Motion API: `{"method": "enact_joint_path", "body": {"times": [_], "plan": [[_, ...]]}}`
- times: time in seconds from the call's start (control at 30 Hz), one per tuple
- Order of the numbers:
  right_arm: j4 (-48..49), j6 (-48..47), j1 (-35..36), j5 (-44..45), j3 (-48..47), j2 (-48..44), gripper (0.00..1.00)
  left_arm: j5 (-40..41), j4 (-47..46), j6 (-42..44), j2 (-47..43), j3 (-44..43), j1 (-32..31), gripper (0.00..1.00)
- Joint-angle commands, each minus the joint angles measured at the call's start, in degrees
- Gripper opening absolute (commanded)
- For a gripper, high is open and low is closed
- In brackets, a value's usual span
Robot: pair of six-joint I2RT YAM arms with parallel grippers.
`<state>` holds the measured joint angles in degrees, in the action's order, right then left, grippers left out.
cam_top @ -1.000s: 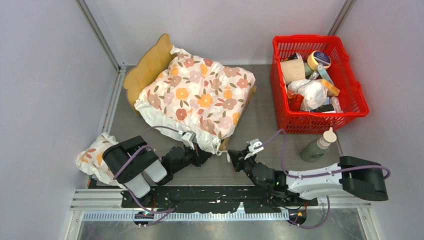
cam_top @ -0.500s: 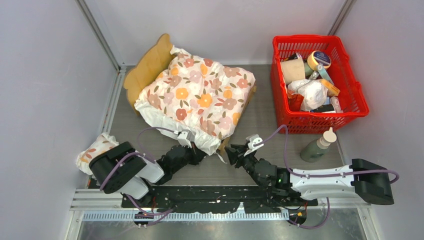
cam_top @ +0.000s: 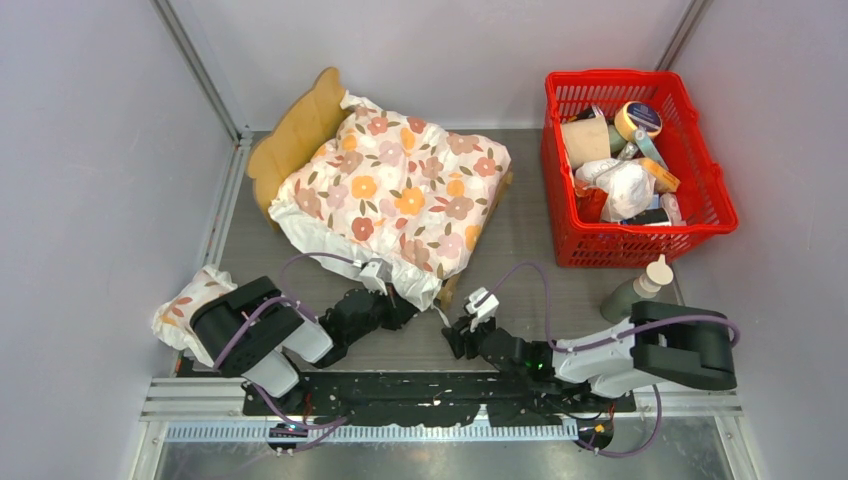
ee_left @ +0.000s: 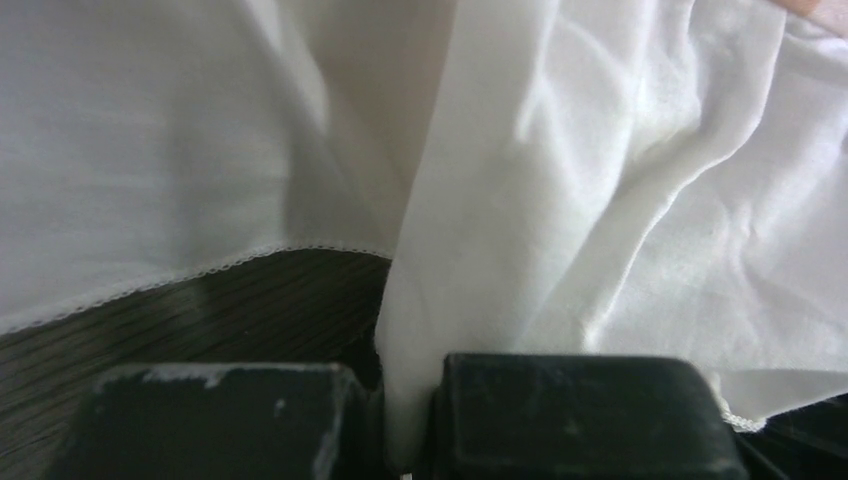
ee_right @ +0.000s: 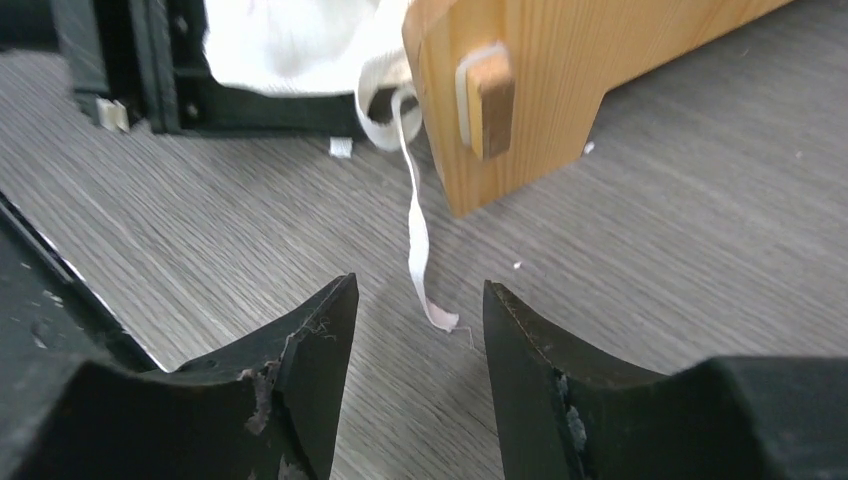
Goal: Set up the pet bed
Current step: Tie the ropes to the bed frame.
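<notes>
The pet bed stands at the back left, its light-wood headboard showing. A floral cushion covers it and hangs over the near corner. My left gripper is at that corner, shut on a fold of the cushion's white fabric, which is pinched between its fingers. My right gripper is open, low over the table just short of the bed's wooden corner leg. A thin white tie trails from the cushion onto the table, and its end lies loose ahead of the open jaws.
A red basket full of items stands at the back right. A green bottle with a white cap stands in front of it. A small floral pillow lies by the left arm. Grey walls close in on three sides.
The right gripper has opened from shut and drawn back toward the near edge, and the right arm has folded in. The left gripper still pinches the fabric.
</notes>
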<state>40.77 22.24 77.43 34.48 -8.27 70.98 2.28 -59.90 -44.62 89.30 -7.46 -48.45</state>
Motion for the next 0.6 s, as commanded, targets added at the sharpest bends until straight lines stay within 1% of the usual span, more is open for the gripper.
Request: {"method": "enact_joint_path", "body": {"times": [0.0,0.1,0.2,0.27,0.33,0.37,0.4,0.43,0.47,0.53,0.57], "plan": [[9.1,1.4,-0.1,-1.1,-2.0,7.9,0.56,-0.5,-1.7,0.1,0.0,0.2,0.2,0.00],[9.1,2.1,-0.1,0.1,-4.1,12.3,0.56,-0.3,-1.6,0.3,-0.4,0.3,0.2,0.00],[11.8,2.1,-0.1,1.4,-4.6,16.6,0.56,-0.3,-1.7,-0.1,-0.4,0.5,0.2,0.00],[11.7,2.4,-0.2,1.4,-5.8,18.9,0.54,-0.2,-2.1,-0.4,-0.3,0.6,0.2,0.00],[11.5,3.0,-0.3,1.3,-6.6,20.2,0.42,0.3,-2.5,-0.6,-0.2,0.8,0.2,0.00],[11.5,3.2,-0.2,1.6,-6.7,20.3,0.22,0.7,-2.4,-0.7,-0.2,0.7,0.2,0.00],[11.4,3.9,-0.2,2.6,-6.2,20.1,0.14,1.6,-2.1,-0.9,-0.2,0.6,0.2,0.00],[10.8,4.3,-0.3,3.5,-5.9,18.7,0.07,2.4,-1.3,-1.3,-0.3,0.4,0.2,0.00],[10.2,4.3,-0.3,3.7,-5.3,17.4,0.06,3.2,0.1,-1.9,-0.6,0.2,0.4,0.00],[4.5,4.3,-0.3,5.1,-6.2,11.3,0.05,3.4,5.4,-3.4,-1.7,-0.8,1.5,0.00],[-1.4,3.2,-0.3,5.5,-6.8,6.0,0.05,3.6,8.7,-4.3,-2.6,-1.4,2.2,0.00]]}}
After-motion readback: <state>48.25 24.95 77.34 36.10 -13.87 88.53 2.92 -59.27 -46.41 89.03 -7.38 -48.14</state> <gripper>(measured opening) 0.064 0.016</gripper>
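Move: Just in front of the open right fingers, the loose rope end lies about 2 cm ahead, 2 cm to their left and 3 cm below. The rope's loop is some 6 cm ahead, 3 cm left and 2 cm down; the bed frame's leg stands about 9 cm ahead and 1 cm left, 1 cm lower. From the left hand, the rope end is roughly 3 cm back and 6 cm to the right, at about its height. Dipping about 3 cm first, the open right hand then slides some 3 cm to its left and a little forward, low beside the frame's leg, to straddle the loose rope end. Its fingers shut and pinch the rope near the tip, easing a touch back to the right at the end. The left hand stays put, still pinching the white cloth. ##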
